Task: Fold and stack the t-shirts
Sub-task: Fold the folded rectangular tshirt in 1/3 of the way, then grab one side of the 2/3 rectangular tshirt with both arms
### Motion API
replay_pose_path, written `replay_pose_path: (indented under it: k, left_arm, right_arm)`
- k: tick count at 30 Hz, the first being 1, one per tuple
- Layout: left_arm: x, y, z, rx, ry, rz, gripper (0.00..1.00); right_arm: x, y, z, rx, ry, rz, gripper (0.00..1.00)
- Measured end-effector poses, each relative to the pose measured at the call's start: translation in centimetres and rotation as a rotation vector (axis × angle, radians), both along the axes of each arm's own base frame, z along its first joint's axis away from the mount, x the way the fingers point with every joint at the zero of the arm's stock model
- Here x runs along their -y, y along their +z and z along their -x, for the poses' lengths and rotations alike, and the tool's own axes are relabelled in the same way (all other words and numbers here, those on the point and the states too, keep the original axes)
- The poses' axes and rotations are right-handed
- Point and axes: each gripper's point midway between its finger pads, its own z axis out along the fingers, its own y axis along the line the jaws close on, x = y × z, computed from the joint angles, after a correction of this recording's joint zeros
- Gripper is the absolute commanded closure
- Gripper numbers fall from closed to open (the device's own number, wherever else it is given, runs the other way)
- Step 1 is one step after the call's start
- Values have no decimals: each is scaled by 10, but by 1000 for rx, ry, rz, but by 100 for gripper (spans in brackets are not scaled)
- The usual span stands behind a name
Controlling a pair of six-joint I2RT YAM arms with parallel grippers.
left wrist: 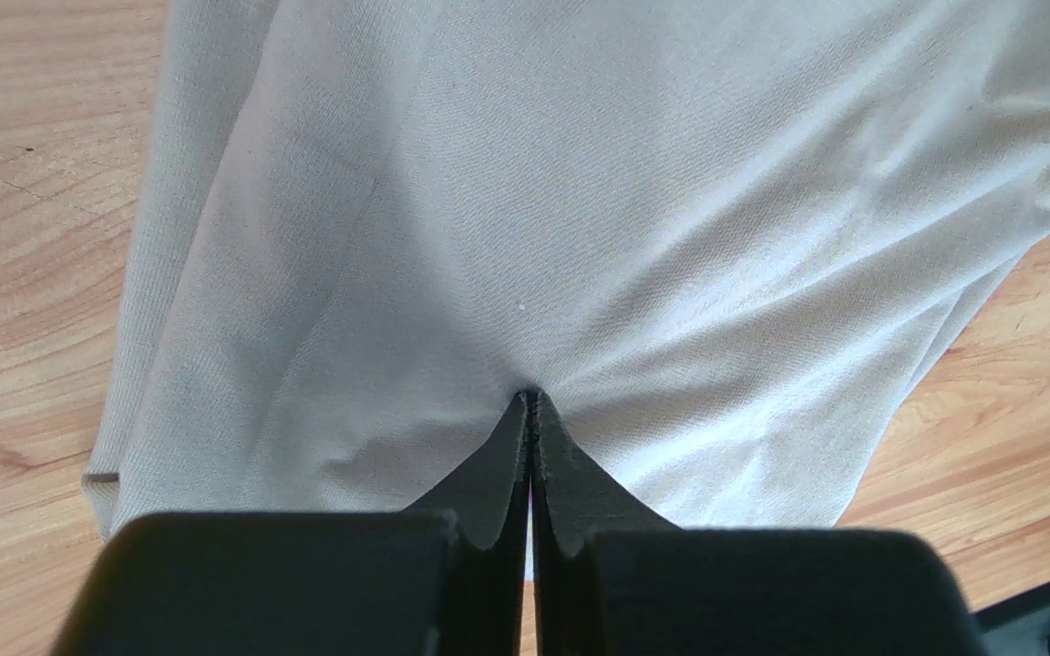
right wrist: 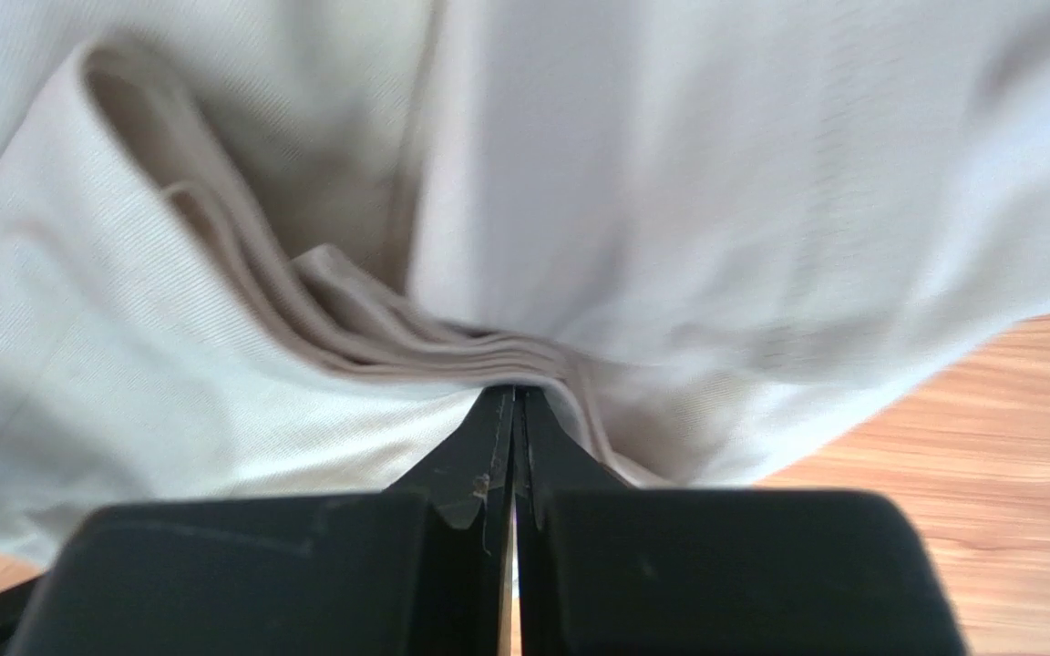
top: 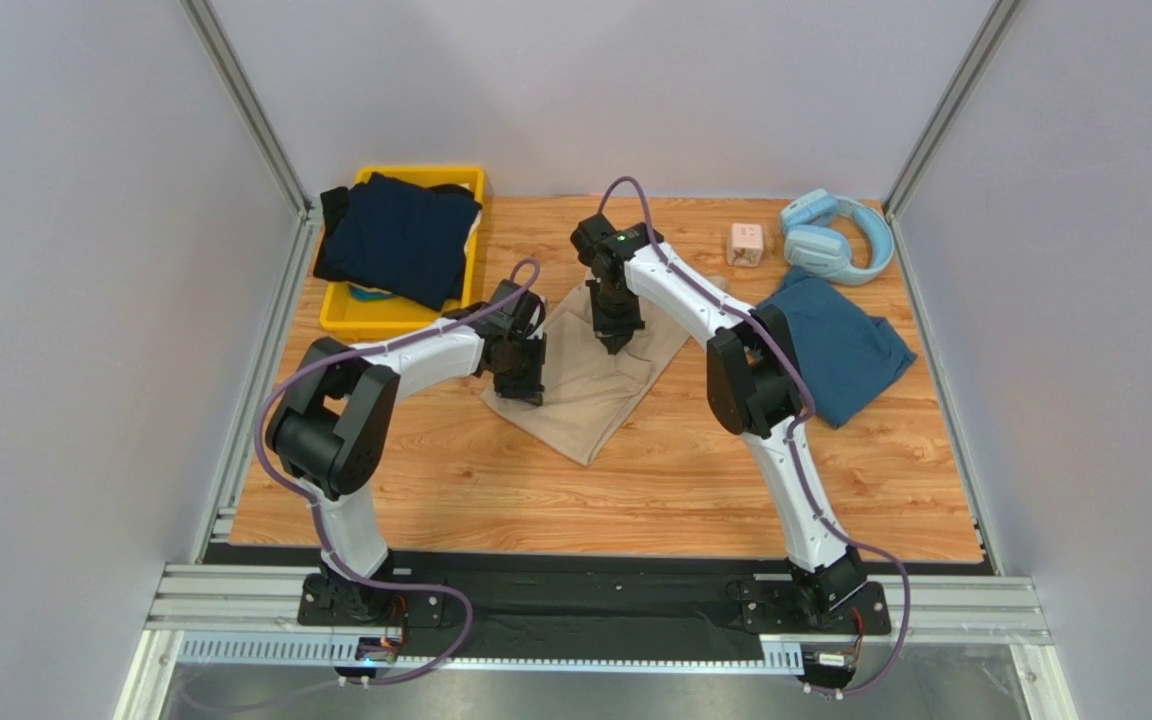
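The beige t-shirt (top: pixel 597 393) lies partly folded in the middle of the table. My left gripper (top: pixel 522 393) is shut on its left edge; in the left wrist view the cloth (left wrist: pixel 558 205) puckers into the closed tips (left wrist: pixel 531 397). Near the shirt's middle my right gripper (top: pixel 620 342) is also shut, with bunched layers of the fabric (right wrist: pixel 216 342) gathered at its tips (right wrist: pixel 514 392). The teal-blue t-shirt (top: pixel 838 345) lies folded at the right. The dark navy t-shirt (top: pixel 394 240) rests on the yellow bin (top: pixel 342 311).
Light-blue headphones (top: pixel 838 237) and a small pale cube (top: pixel 748 243) sit at the back right. The yellow bin stands at the back left. Grey walls close in the table on three sides. Bare wood (top: pixel 612 495) shows along the front.
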Motion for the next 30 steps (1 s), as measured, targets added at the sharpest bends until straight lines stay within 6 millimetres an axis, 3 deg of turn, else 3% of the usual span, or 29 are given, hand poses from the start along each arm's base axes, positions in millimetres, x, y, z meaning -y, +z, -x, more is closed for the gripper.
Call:
replay_pose_path:
  k: [13,18,21,23,25,27,28,30]
  left_arm:
    - [-1,0,12,23,-31,27,100]
    - [-2,-1,24,16,-46,32,100]
    - [-3,-1,27,17,-46,33,100]
    - [-6,0,31,13,-43,26,92]
    - [-12,1,37,2,-37,1,87]
    - [-19,2,43,-12,-30,-30,75]
    - [-24,4,46,-18,-26,-47,65]
    - [-30,8,49,-19,-25,-76,60]
  right_arm:
    - [16,-3,-14,50,39,88,100]
    - [25,-14,-7,13,46,106,100]
    - [26,-9,-4,6,52,88,98]
    - [24,8,-5,30,56,56,91]
    - [23,37,-8,78,59,7,81]
    - [21,75,-11,147,60,-51,74]
    - [22,98,-11,190,60,-84,58]
    - [25,142,-5,264,55,-170,60]
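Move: The middle of the folded beige t-shirt lies about 8 cm ahead and 7 cm right of the left hand, whose shut fingers already rest on its near part, and roughly 2 cm left of the right hand, level with it, just below both. From the right hand the folded blue t-shirt is some 26 cm right and 1 cm ahead, the small block 15 cm right and 17 ahead. The yellow bin sits about 22 cm ahead and 16 left of the left hand. Left fingertips drag the beige t-shirt back about 5 cm; right ones lift 14 cm off it; both open. ##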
